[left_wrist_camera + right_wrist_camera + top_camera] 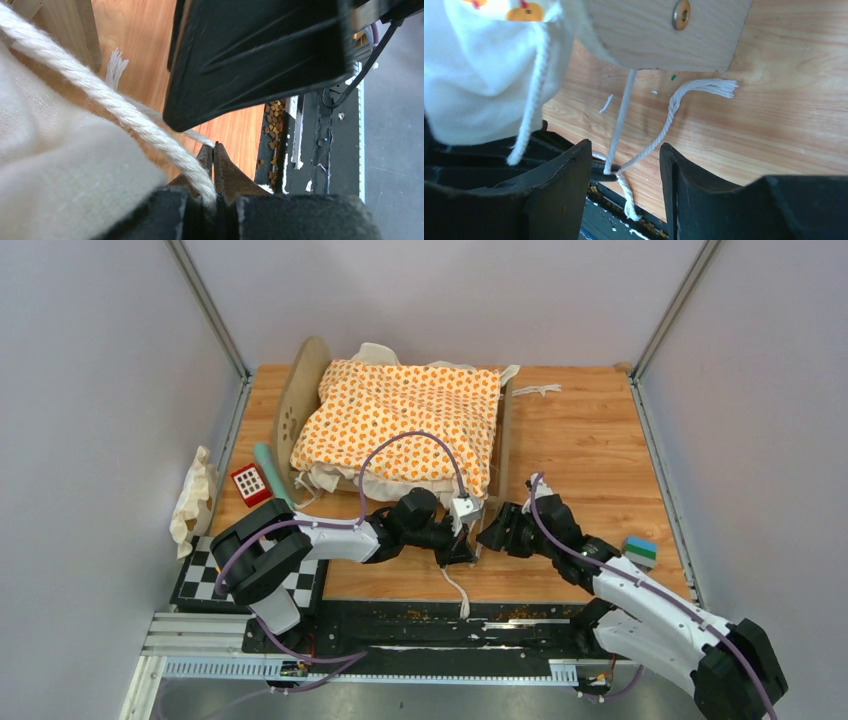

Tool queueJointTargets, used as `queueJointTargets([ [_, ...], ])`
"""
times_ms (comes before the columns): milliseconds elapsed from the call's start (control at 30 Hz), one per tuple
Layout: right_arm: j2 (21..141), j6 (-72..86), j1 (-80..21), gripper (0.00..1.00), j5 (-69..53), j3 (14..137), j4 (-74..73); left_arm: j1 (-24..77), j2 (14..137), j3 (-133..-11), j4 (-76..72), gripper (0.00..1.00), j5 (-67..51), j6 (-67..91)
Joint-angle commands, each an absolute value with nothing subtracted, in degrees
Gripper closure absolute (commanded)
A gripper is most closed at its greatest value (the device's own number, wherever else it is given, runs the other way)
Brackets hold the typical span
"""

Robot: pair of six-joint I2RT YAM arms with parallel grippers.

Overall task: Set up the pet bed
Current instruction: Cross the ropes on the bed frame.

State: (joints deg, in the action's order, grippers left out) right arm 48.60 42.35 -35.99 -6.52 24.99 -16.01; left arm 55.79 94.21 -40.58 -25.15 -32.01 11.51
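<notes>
The pet bed (300, 405), a light-wood frame, stands at the back centre with an orange-patterned cushion (400, 420) lying on it. In front of its right end board (503, 440), my left gripper (462, 545) is shut on a white tie cord (150, 135) running from the cushion's cream edge (50, 165). The left wrist view shows the jaws pressed together on the cord (214, 150). My right gripper (490, 530) faces it closely and stands open (624, 150). Cords (664, 120) pass between its fingers without touching them, below the bed's wooden board (659, 35).
A red-and-white square item (250, 482) and a teal object (268, 470) lie left of the bed. A crumpled cloth (195, 495) sits off the left edge, a checkerboard (205, 575) at the near left, a blue-green block (641, 551) at right. Another tie (535, 390) trails to the right of the bed.
</notes>
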Motion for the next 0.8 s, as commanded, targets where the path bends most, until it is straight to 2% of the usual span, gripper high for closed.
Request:
queueJointTargets([
  [0, 52.83, 49.23, -36.50, 0.48, -9.72, 22.24, -2.02, 56.46, 92.48, -40.61, -24.75, 1.00, -36.24, 12.65],
  [200, 59.58, 50.40, -37.80, 0.56, -8.51, 20.53, 5.41, 56.49, 92.02, -40.35, -24.59, 1.00, -36.68, 12.72],
  [300, 61.73, 50.21, -38.02, 0.68, -9.91, 19.52, 8.65, 56.51, 91.58, -40.26, -24.57, 1.00, -37.01, 13.00],
  [400, 60.43, 49.50, -38.04, 0.84, -12.46, 18.68, 10.00, 56.51, 90.38, -40.14, -23.87, 0.90, -36.95, 13.01],
  [533, 53.91, 45.31, -38.01, 0.92, -9.96, 21.22, -1.37, 56.45, 86.64, -40.74, -19.33, 0.70, -35.84, 11.64],
  [767, 47.49, 36.10, -37.98, 0.94, -14.57, 29.99, -18.81, 56.34, 78.93, -39.48, -11.41, 0.65, -32.35, 9.71],
])
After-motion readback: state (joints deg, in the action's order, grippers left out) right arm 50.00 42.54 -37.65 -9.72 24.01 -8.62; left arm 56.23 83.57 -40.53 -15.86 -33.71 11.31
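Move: The stretch of rope I want with my right hand runs just off my left fingertips, about 3 cm to the left of my open right fingers and 3 cm lower; from my left hand, which still pinches the rope, it lies some 2 cm ahead and 1 cm to the right. From my right hand, the near end of the bed frame's side board is about 5 cm straight ahead and the blanket corner some 7 cm ahead and 5 cm left. I dip my right hand left and down, about 3 cm each way, to the rope beside my left fingertips and shut the fingers on it, then lift it some 4 cm while easing back a little to the right. My left hand stays almost still until that grip closes, then opens about a third, letting go of the rope, and rises some 4 cm, drawing back 2 cm. ##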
